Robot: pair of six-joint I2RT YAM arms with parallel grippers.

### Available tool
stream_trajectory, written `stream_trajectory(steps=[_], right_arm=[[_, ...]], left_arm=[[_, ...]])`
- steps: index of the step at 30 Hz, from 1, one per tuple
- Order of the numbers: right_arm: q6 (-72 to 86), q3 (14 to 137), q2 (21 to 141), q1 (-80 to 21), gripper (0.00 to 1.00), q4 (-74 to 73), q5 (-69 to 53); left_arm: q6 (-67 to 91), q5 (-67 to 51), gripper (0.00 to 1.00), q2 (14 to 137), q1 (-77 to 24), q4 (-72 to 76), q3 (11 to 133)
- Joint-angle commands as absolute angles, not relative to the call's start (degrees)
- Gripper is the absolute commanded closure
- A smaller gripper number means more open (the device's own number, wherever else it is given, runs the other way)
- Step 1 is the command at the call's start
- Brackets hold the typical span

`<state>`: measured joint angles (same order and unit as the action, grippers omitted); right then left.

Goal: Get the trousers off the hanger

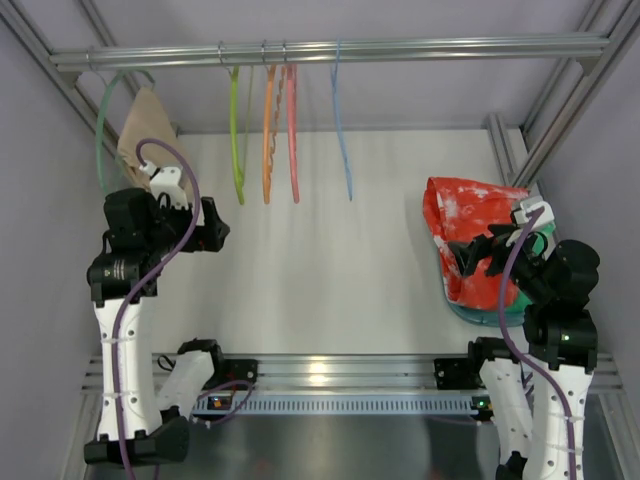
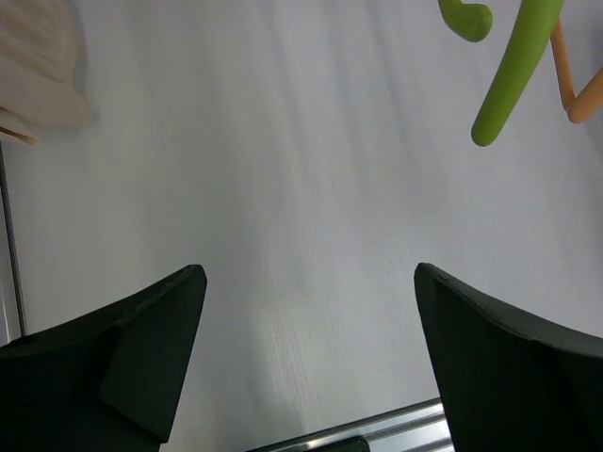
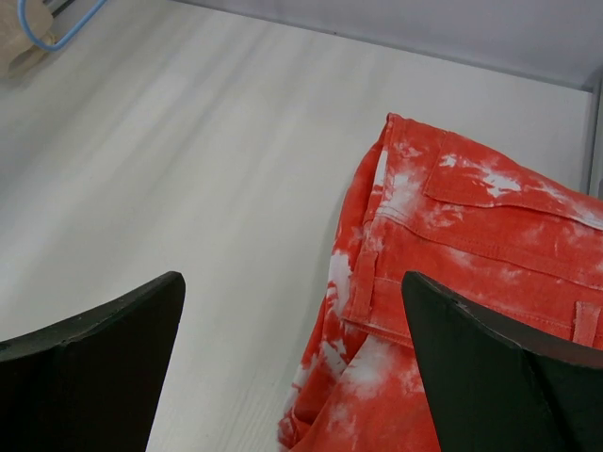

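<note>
The beige trousers (image 1: pixel 143 128) hang on the teal hanger (image 1: pixel 102 130) at the far left of the rail. A corner of the trousers (image 2: pixel 38 66) shows at the top left of the left wrist view. My left gripper (image 1: pixel 215 232) sits just below and right of them, apart from the fabric. It is open (image 2: pixel 306 273) with only bare table between its fingers. My right gripper (image 1: pixel 465 262) hovers at the right side, open (image 3: pixel 292 278), its right finger over the edge of the red cloth.
Lime (image 1: pixel 236 140), orange (image 1: pixel 268 130), pink (image 1: pixel 292 130) and blue (image 1: pixel 342 130) hangers hang bare along the rail (image 1: pixel 400 48). A red cloth with white blotches (image 1: pixel 465 220) lies folded at the right on teal fabric (image 1: pixel 490 315). Frame posts stand at both back corners.
</note>
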<state>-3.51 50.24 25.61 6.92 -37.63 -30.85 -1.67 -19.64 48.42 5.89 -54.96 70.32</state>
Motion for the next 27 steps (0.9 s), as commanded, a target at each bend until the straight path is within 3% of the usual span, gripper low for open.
stream_trajectory(steps=[1, 8, 15, 23, 27], right_arm=[[-4.2, 50.7, 25.9, 7.1, 0.01, -36.0, -31.8], [-3.8, 51.0, 27.7, 7.1, 0.01, -34.2, -32.7], [-3.3, 51.5, 30.5, 7.1, 0.01, -31.4, -34.3], [-2.8, 51.9, 32.6, 7.1, 0.01, -29.1, -35.2], [-2.7, 51.9, 33.6, 7.1, 0.0, -28.5, -35.5]], left_arm=[[-2.0, -19.5, 0.02, 48.9, 6.0, -54.0, 74.0], [-0.5, -17.0, 0.02, 54.5, 6.0, -51.7, 82.7], [6.3, -29.9, 0.03, 61.2, 6.0, -49.4, 94.0], [7.2, -19.0, 0.05, 67.8, 7.1, -48.4, 107.8], [7.0, -20.6, 0.07, 71.3, 9.7, -50.2, 112.8]])
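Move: Some 26 cm ahead of the left hand, about 17 cm to its left and roughly 5 cm above it, the beige trousers hang on the sea-green hanger, which sits about 7 cm farther left. The lime hanger hangs about 24 cm ahead and 7 cm to the hand's right, the orange one some 6 cm beyond it to the right. From the right hand the trousers lie about 64 cm left, 29 cm ahead and a little higher. Rising about 18 cm and reaching some 8 cm forward, the empty left hand climbs towards the rail, gathering speed from a slow start, while its fingers tip up by nearly 20 degrees and stay wide open. The right hand eases 2 to 3 cm forward above the red garment, also open. ##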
